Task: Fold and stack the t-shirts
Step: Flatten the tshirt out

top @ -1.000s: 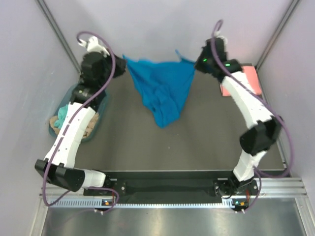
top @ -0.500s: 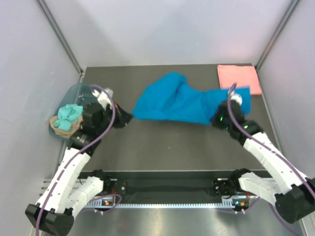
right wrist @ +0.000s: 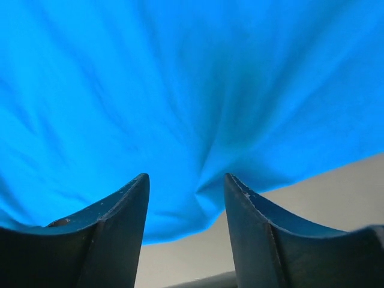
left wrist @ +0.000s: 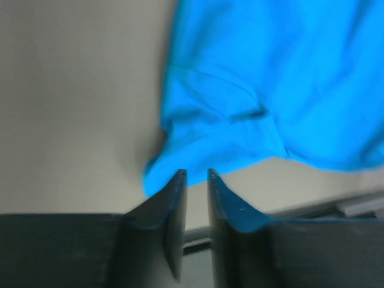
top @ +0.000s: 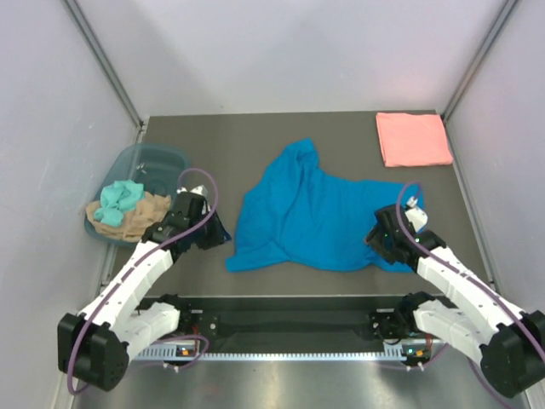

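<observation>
The bright blue t-shirt [top: 311, 217] lies spread and wrinkled on the dark table, its hem toward the right. The salmon pink t-shirt [top: 413, 139] rests folded at the back right corner. My left gripper [top: 221, 235] sits low just left of the blue shirt's near left corner. In the left wrist view that gripper [left wrist: 197, 175] stands open by a narrow gap with bare table between the fingers, and the blue t-shirt [left wrist: 270, 90] starts just beyond the tips. My right gripper [top: 378, 242] is at the shirt's near right edge. Its wrist view shows the right gripper [right wrist: 186, 178] wide open and empty over the blue t-shirt [right wrist: 192, 78].
A translucent blue-grey tub [top: 157, 152] stands at the left edge, holding a teal cloth [top: 119, 198] and a tan cloth [top: 140, 217]. White walls close in the table on three sides. A metal rail [top: 289, 328] runs along the near edge between the arm bases.
Both arms brought the blue shirt down from the air at the back, drew it toward the near edge and laid it flat. Both grippers have opened and let go of it.
</observation>
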Tool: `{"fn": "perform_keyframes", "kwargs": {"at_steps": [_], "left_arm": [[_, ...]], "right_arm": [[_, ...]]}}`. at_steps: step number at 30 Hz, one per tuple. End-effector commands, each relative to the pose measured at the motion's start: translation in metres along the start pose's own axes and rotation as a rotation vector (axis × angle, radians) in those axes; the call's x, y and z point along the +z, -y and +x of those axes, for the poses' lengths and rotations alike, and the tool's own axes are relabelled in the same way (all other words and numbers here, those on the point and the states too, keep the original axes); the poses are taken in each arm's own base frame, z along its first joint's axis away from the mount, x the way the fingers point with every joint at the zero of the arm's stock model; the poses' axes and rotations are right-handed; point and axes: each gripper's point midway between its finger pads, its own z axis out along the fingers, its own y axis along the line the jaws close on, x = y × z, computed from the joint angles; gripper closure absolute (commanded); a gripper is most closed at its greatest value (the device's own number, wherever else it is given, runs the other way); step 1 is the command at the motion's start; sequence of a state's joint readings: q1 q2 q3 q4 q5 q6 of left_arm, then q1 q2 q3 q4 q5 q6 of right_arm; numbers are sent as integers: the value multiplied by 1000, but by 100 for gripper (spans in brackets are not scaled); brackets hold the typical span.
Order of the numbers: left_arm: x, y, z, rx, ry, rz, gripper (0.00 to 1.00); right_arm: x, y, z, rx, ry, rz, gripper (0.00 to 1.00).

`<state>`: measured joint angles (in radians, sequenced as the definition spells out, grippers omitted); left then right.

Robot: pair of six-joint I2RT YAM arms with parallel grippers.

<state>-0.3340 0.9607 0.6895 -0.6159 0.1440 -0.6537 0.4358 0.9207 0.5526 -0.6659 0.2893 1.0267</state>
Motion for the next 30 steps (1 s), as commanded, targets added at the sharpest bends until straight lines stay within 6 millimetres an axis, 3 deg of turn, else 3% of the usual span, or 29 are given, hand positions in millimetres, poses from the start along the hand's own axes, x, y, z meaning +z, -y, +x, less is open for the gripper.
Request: {"fn": "perform_keyframes", "kwargs": {"at_steps": [1, 3, 6, 9, 16, 22, 26, 30], "left_arm": [[-14, -15, -34, -112, 145, -159, 60], [-19, -18, -46, -217, 231, -184, 48], [-15, -15, -43, -319, 258, -137, 47], [-1, -13, -31, -396, 231, -82, 46], [26, -45, 23, -578, 85, -194, 50], [23, -62, 45, -772, 54, -302, 52], [17, -57, 43, -966, 88, -273, 52], [12, -55, 38, -1035, 110, -273, 47]], "right_arm": [[-14, 21, -24, 254, 100, 109, 45], [-17, 28, -24, 365, 86, 125, 45], [-22, 31, -20, 429, 44, 165, 45], [-21, 48, -14, 454, 6, 292, 45], [-5, 69, -48, 478, 81, 286, 48], [-7, 66, -55, 443, 93, 246, 50], [-7, 65, -59, 407, 98, 248, 51], [-10, 64, -69, 388, 127, 248, 51]]}}
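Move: The blue t-shirt's near left corner lies about 7 cm back and 2 cm right of the left hand, roughly 9 cm below; the bin is some 19 cm left and 10 cm ahead. Its near right corner lies about 12 cm right of the right hand, 7 cm back and 5 cm below. From the right hand, the pink shirt is about 27 cm ahead and 10 cm right. Open right hand sweeps 8 cm right towards its corner; the left opens, sinks 5 cm, turning counter-clockwise. ##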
